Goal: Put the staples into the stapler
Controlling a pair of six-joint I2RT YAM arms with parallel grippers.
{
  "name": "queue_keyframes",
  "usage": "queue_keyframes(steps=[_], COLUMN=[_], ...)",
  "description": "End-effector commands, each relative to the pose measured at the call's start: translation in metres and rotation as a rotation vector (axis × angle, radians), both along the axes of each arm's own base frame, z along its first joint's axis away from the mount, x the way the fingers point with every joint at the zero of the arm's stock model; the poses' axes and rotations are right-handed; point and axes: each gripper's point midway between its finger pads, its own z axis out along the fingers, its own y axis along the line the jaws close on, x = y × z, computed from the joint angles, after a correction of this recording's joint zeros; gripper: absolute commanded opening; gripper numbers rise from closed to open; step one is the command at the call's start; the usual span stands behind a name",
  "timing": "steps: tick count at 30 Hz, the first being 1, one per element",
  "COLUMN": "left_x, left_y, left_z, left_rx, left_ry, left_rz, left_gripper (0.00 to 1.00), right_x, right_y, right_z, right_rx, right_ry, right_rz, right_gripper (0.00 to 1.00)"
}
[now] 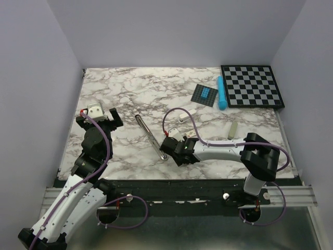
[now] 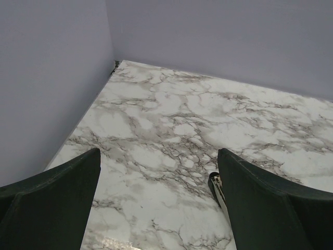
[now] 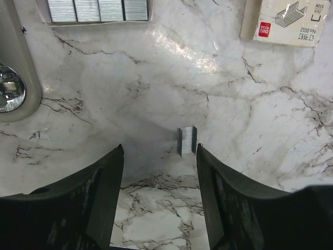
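Observation:
The stapler (image 1: 150, 136) lies opened out flat on the marble, a slim silver bar with a dark line down its middle. Its far tip (image 2: 215, 185) shows beside my left gripper's right finger, and its shiny riveted end (image 3: 9, 88) sits at the left of the right wrist view. A short silvery strip of staples (image 3: 187, 141) rests on the table just ahead of my right gripper's right fingertip (image 3: 203, 156), with nothing gripping it. My right gripper (image 3: 159, 148) is open and holds nothing. The staples' open tray (image 3: 99, 10) and white box (image 3: 289, 21) lie beyond. My left gripper (image 2: 158, 152) stands wide open, holding nothing.
A beige bar (image 1: 234, 129) lies right of the right arm's wrist. At the back right are a checkerboard (image 1: 252, 86), a blue stick (image 1: 221, 92) and a dark square pad (image 1: 204, 95). Purple walls enclose the table on three sides.

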Motion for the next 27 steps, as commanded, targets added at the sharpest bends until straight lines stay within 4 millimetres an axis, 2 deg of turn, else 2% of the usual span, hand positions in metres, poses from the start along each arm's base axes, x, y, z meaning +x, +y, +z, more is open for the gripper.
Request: queue_keyframes(steps=[1, 4, 8, 18, 27], left_x=[0.001, 0.000, 0.000, 0.001, 0.000], left_y=[-0.002, -0.002, -0.002, -0.002, -0.002], left_z=[-0.005, -0.004, -0.003, -0.005, -0.004], left_rx=[-0.002, -0.005, -0.005, -0.002, -0.003], left_ry=[0.014, 0.010, 0.008, 0.015, 0.012], left_rz=[-0.015, -0.013, -0.013, -0.012, -0.013], left_gripper=[0.99, 0.99, 0.99, 0.99, 0.99], right_x=[-0.005, -0.004, -0.002, 0.007, 0.006], right_y=[-0.002, -0.007, -0.013, -0.029, -0.029], right_z=[-0.002, 0.001, 0.003, 0.002, -0.008], right_rx=[0.021, 0.017, 0.005, -0.013, 0.075], right_ry=[-0.002, -0.020, -0.042, -0.048, 0.045], right_rz=[-0.013, -0.030, -0.047, -0.097, -0.115], right_gripper=[0.66, 0.53, 0.42, 0.41, 0.41])
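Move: The small strip of staples lies about 2 cm to the right hand's right, some 2 cm ahead and 2 cm below, close by its right fingertip. Beyond it, the open staple tray stands roughly 10 cm ahead and 4 cm left of the hand, and the closed staple box about 11 cm ahead and 8 cm right. The stapler's near end is some 9 cm left and 4 cm ahead. From the left hand the strip is about 33 cm right, 6 cm back and 28 cm below. Heading for the loose strip of staples, the right hand slides about 3 cm to the right, low over the table, easing back a touch before edging forward. Its fingers narrow early from about two-thirds to two-fifths open and then hold that gap, so the strip comes to lie between and just beyond the fingertips. The wrist turns some 5 degrees clockwise; no grip on the strip shows. ##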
